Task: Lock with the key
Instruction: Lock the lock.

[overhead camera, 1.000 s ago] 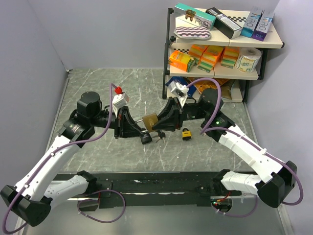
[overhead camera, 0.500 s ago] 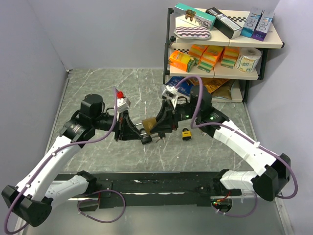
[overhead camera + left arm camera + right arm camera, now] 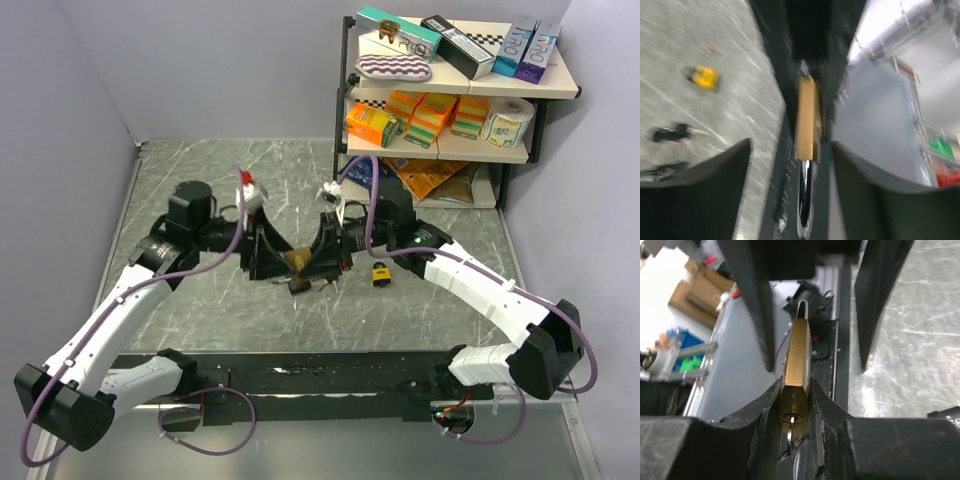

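A brass padlock (image 3: 799, 357) hangs above the table, with my right gripper (image 3: 796, 400) shut on its body. A key (image 3: 791, 429) sits in the keyhole at the padlock's lower end. The silver shackle (image 3: 806, 197) points toward my left gripper (image 3: 800, 200), which is open. Its fingers (image 3: 700, 185) stand on either side of the shackle with a gap on both sides. In the top view the padlock (image 3: 298, 260) lies between the left gripper (image 3: 270, 262) and the right gripper (image 3: 322, 258) at mid table.
A small yellow padlock (image 3: 381, 273) lies on the marble table just right of the grippers. A black bunch of keys (image 3: 300, 287) lies under them. A shelf rack (image 3: 450, 95) with boxes, sponges and a paper roll stands at the back right.
My left gripper has opened and let go of the shackle. The right arm has lowered the padlock a little.
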You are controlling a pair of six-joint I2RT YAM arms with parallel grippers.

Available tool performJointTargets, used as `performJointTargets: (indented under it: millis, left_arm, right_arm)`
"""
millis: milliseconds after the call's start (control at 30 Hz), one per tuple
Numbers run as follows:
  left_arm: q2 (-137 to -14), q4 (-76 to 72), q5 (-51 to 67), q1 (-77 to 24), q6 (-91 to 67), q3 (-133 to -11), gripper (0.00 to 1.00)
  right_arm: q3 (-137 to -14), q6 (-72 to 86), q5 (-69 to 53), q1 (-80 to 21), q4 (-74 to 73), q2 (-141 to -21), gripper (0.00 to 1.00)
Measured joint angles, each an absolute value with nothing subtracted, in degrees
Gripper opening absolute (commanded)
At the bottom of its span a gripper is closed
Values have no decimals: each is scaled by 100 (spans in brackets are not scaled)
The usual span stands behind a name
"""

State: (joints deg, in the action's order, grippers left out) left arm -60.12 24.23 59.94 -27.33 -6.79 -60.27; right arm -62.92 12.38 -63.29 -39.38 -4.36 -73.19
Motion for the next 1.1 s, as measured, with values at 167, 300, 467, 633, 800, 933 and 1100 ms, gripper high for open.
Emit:
performJointTargets:
  millis: [167,300,467,633,800,933,1100]
  left_arm:
    - [-5867,1308,5645,-1938,-1894,-5793,97]
    - [-5629,845,5354,-1490,-2648,-5500,96]
    - [-5214,921,4633,-1400,-2196,-5546,96]
    - [-5168,1013,3861,-1354,-3162,-5826,96]
    - [-5378,915,3514,-1271,-4919,-5767,96]
    - [-5586,611,3522,-1205,-6119,-5743,96]
    - [-5704,217,3632,-1203,-7111,-5741,96]
  right_arm:
    - [-6259,1857,-5774,-3573,128,-7483,0]
    - [-6281,2274,-5146,-3330,604,-7594,0]
    - [-6388,2718,-4523,-3374,775,-7791,0]
    - [-6410,2703,-3553,-3494,805,-7817,0]
    - [-6650,1769,-2432,-3863,1017,-8012,0]
    - [-6565,722,-1813,-4357,1555,-8012,0]
    - [-6346,-309,-1219,-4890,2506,-8014,0]
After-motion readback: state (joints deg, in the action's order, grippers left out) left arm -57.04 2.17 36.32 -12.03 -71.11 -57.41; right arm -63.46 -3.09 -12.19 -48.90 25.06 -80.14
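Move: Just to the right of the left hand, about 4 cm off and level with it, sits the brass lock, its shackle towards that hand. The right hand already grips the lock's body, its middle some 2 cm left of the right hand point. From the right hand, all roughly 25 cm down: the black padlock about 8 cm ahead and 2 cm left, the black keys 9 cm ahead and 5 cm right, the yellow padlock 10 cm ahead and 18 cm right. Keeping its grip on the brass lock, the right hand carries it some 14 cm forward, then also left and up about 5 cm, swinging clockwise about 40 degrees and rolling late. The left hand, already off the shackle, opens fully, goes about 12 cm forward, rising and easing left, and turns counter-clockwise with a roll, its open fingers ending beside the shackle without gripping. ##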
